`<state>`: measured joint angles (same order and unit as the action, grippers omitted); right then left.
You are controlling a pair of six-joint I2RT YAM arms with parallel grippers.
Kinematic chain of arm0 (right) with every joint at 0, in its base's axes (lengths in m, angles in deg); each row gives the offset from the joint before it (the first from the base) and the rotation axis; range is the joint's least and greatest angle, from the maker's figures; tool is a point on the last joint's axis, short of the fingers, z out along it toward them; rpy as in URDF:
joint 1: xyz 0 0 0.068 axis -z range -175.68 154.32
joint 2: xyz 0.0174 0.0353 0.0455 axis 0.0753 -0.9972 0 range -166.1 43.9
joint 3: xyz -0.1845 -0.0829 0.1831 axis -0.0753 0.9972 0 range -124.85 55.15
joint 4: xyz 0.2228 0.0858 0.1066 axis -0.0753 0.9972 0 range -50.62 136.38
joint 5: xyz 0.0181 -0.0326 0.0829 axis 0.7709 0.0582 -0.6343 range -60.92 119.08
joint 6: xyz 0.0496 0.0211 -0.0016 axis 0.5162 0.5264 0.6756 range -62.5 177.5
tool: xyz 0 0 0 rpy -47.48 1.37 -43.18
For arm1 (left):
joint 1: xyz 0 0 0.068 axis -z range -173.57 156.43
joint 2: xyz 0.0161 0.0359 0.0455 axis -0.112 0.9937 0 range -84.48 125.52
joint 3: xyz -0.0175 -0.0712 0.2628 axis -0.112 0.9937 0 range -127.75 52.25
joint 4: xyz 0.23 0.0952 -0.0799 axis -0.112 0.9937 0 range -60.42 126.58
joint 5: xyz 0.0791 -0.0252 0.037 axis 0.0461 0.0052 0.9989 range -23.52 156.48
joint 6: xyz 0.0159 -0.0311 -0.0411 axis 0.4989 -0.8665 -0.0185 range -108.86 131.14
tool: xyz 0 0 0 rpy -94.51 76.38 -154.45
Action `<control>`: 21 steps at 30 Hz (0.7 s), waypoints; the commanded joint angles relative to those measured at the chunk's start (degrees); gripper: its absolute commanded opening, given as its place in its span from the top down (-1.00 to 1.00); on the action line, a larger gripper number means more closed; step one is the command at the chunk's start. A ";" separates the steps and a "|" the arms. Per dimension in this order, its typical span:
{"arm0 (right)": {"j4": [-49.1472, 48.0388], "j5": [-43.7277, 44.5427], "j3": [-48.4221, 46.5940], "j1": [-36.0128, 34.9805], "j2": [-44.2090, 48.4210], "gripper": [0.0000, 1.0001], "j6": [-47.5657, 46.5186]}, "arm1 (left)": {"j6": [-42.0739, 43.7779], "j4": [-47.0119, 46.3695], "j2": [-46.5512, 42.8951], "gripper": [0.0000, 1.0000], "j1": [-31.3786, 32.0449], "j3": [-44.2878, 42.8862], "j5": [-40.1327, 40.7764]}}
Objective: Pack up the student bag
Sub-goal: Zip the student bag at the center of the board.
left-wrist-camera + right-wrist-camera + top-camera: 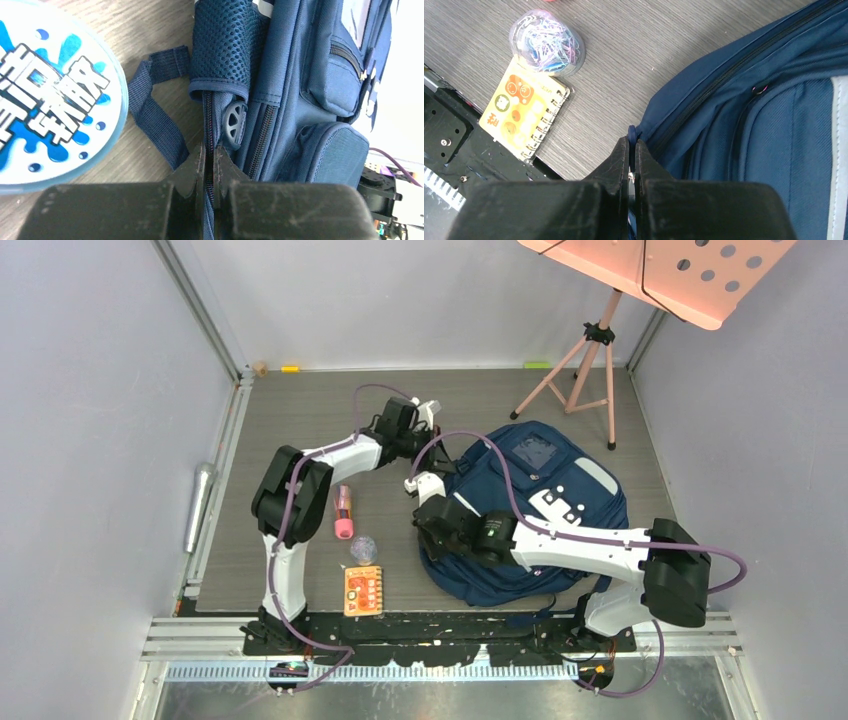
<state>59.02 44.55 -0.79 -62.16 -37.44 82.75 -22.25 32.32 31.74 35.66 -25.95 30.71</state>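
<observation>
The student bag (540, 505), a large navy backpack with pale stripes, lies flat on the grey mat right of centre. My left gripper (424, 440) is at the bag's far-left corner. In the left wrist view that gripper (210, 152) is shut on the fabric edge along a closed zip of the bag (310, 90), just below a mesh-padded strap (222, 47). My right gripper (432, 516) is at the bag's left edge. In the right wrist view it (632, 146) is shut on a navy zip pull at the seam of the bag (764, 125).
A pink tube (343, 512), a clear ball of paper clips (363, 548) and an orange spiral notebook (363, 590) lie left of the bag. A round white-and-blue disc (50, 95) rests by the loose webbing strap (155, 105). A pink music stand (600, 350) rises at the back right.
</observation>
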 commanded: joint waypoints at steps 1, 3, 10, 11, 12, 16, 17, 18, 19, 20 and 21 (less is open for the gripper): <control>-3.01 -4.02 -2.85 -2.58 0.37 0.99 2.60 | 5.05 -1.78 -0.13 0.96 -1.90 -6.16 6.66; -2.62 -1.74 -3.10 -2.60 0.73 0.99 2.79 | 5.38 -0.10 -1.82 0.64 -1.90 -5.51 6.34; -0.97 4.33 -4.62 -2.62 2.08 0.99 1.91 | 6.24 3.02 -18.06 -0.38 -1.81 7.42 9.69; -0.86 4.84 -4.86 -2.61 2.22 0.99 1.82 | 5.85 3.32 -20.36 -0.43 -1.77 9.55 9.70; -0.85 5.02 -4.96 -2.61 2.23 0.99 1.71 | 5.37 3.67 -22.61 -0.45 -1.66 11.78 9.65; -0.53 6.35 -5.49 -2.60 2.28 0.99 1.25 | 0.81 3.42 -31.54 -0.48 -0.24 21.23 9.23; -0.51 6.47 -5.67 -2.60 2.14 0.99 1.13 | -0.07 3.16 -33.21 -0.48 0.49 23.17 9.41; -0.55 6.49 -5.80 -2.60 1.99 0.99 0.94 | -1.22 3.15 -34.73 -0.46 1.16 24.88 9.78; -0.60 6.50 -6.05 -2.60 1.85 0.99 0.81 | -2.45 3.08 -36.02 -0.44 1.57 26.35 9.77; -0.55 6.44 -6.27 -2.60 1.57 0.99 0.74 | -3.61 2.87 -37.25 -0.42 2.06 27.63 9.75; -0.65 6.39 -6.41 -2.60 1.38 0.99 0.67 | -4.36 2.87 -38.34 -0.40 2.55 28.79 9.89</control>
<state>61.84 49.33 -2.95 -64.24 -37.59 83.32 -21.90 35.44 -3.53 36.43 -1.58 39.93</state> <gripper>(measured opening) 0.050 0.715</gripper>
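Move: The left hand's closed fingers are already on the student bag's zip at its far end, so the zip is right at the left hand point. The blue-lidded jar stands about 7 cm ahead and 3 cm left of the left hand, some 4 cm lower. The bag corner pinched by the right hand lies roughly 15 cm back and 6 cm left of the left hand. From the right hand, that zip end is about 15 cm ahead and 6 cm right, slightly lower. Left fingers open wide off the zip and retreat about 9 cm back, up and left; right keeps pinching. ##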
